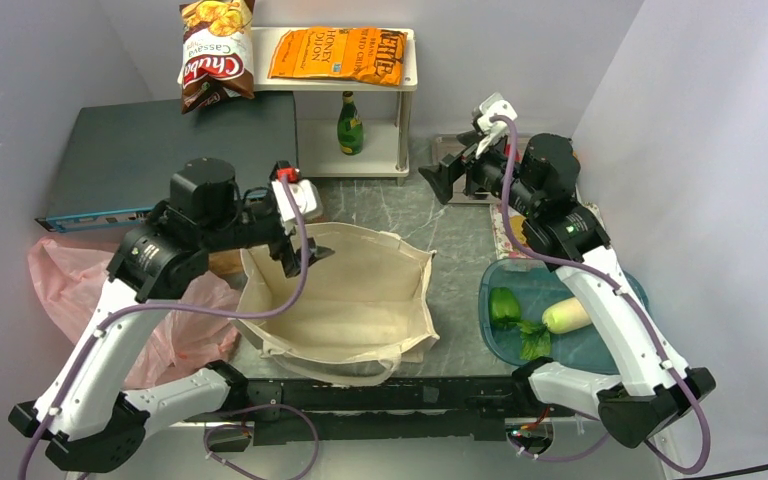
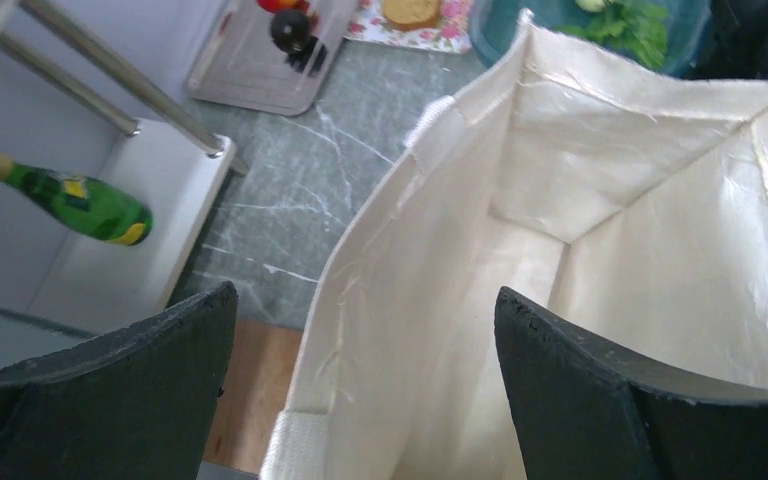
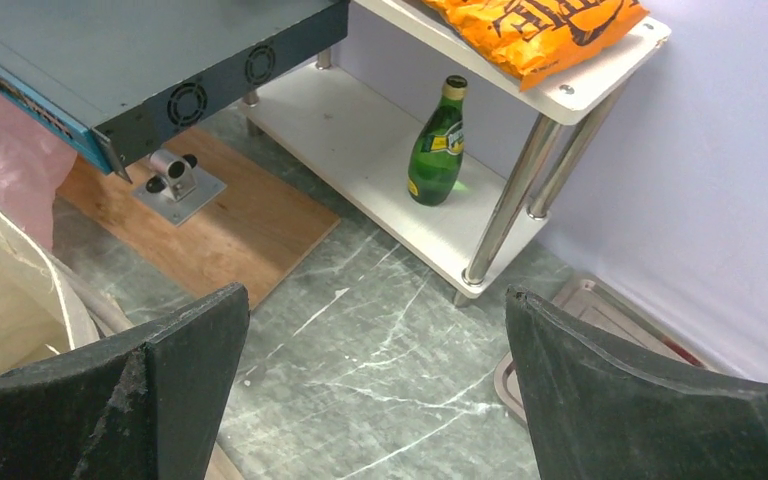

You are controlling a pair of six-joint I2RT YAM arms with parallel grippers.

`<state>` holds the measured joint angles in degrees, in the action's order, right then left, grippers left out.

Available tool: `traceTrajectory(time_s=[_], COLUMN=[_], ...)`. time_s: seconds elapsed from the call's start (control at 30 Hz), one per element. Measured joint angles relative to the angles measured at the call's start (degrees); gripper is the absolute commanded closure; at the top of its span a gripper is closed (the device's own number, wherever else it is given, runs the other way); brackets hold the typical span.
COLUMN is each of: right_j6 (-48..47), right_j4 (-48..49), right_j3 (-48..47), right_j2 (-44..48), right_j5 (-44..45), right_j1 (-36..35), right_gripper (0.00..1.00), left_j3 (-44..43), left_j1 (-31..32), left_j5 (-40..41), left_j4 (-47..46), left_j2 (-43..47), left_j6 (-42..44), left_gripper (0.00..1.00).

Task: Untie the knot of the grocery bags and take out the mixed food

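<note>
The beige canvas tote (image 1: 345, 300) lies open at mid-table, its pale inside bare where it shows. My left gripper (image 1: 306, 257) hangs open over the tote's far-left rim (image 2: 360, 260), with nothing between its fingers. The pink plastic bag (image 1: 70, 285) lies crumpled at the left; its knot is hidden. My right gripper (image 1: 440, 180) is open and empty above the marble, facing the shelf. A green bottle (image 3: 438, 145) stands on the lower shelf. An orange chip bag (image 1: 340, 55) and a brown-red chip bag (image 1: 215, 50) are on top. Greens (image 1: 532, 340), a green pepper (image 1: 503, 303) and a white radish (image 1: 566, 315) lie in the teal basin (image 1: 500, 345).
A dark flat box (image 1: 160, 150) stands at the back left, above a wooden board (image 3: 210, 220). A grey tray (image 2: 250, 70) with a red fruit and a floral mat with a bread slice (image 2: 410, 12) lie at the back right. White walls close in both sides.
</note>
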<state>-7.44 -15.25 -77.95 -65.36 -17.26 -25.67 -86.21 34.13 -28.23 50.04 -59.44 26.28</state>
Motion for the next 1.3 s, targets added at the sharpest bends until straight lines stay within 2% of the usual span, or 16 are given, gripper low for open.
traceTrajectory(time_s=[0.2,0.3,0.43,0.5,0.63,0.7,0.8,0.9,1.13,1.3], right_j6=[1.79,2.99,5.35,7.23,11.67,13.2,14.19,13.99,13.44,12.37], right_j4=[-1.53,-1.66,-1.88,-1.9,-3.1,-3.32,-4.2,-6.25,-11.72,-14.08], right_j3=[-1.38,-1.51,-1.51,-1.53,-3.34,-4.55,-5.57,-6.45,-6.62,-7.85], right_j2=[1.64,2.8,3.78,3.91,2.47,1.2,-0.9,-3.32,-7.32,-8.76], right_j5=[3.67,5.44,7.98,8.81,7.37,5.7,2.56,0.44,-4.31,-5.27], right_j1=[0.5,1.55,4.48,7.72,18.14,23.32,30.82,33.73,33.66,33.46], right_gripper=[0.0,0.0,0.0,0.0,0.0,0.0,0.0,0.0,0.0,0.0], left_j3=[-7.56,-11.69,-19.91,-21.84,-23.28,-25.05,-32.81,-36.5,-27.56,-26.53], left_j1=[-7.02,-14.45,-28.0,-34.8,-43.76,-45.97,-48.7,-50.07,-50.34,-50.34], left_j5=[0.11,-0.68,-3.54,-4.52,-2.86,-0.31,2.67,5.42,10.62,12.24], left_j4=[0.02,0.02,1.25,1.25,2.49,4.85,11.76,15.5,18.45,18.16], left_j2=[-1.33,-3.06,-8.48,-10.64,-12.87,-13.97,-17.86,-20.22,-17.49,-17.18], left_j6=[-3.37,-5.46,-9.29,-11.32,-13.27,-12.96,-11.91,-11.37,-11.56,-12.22], left_gripper=[0.01,0.01,0.01,0.01,0.01,0.01,0.01,0.01,0.01,0.01])
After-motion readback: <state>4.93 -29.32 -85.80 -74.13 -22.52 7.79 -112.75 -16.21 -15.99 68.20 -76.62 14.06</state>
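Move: The emptied grocery bag stands open with its middle about 6 cm to the left hand's right, level with it fore and aft, and some 26 cm below. From that hand the dark box lies roughly 35 cm ahead and 31 cm left, the pink bag 8 cm ahead and 36 cm left. From the right hand the grocery bag is some 28 cm left and 11 cm back; the metal tray is about 27 cm ahead and 12 cm right, the bread 17 cm ahead and 20 cm right. The empty grocery bag is left standing as both open, empty hands draw apart. The left swings some 26 cm left and 11 cm forward towards the dark box, rising before it sinks back, turning about 65 degrees counter-clockwise to face forward; the right sweeps about 19 cm right and a little forward towards the tray, then sinks, turning clockwise and tipping down. ##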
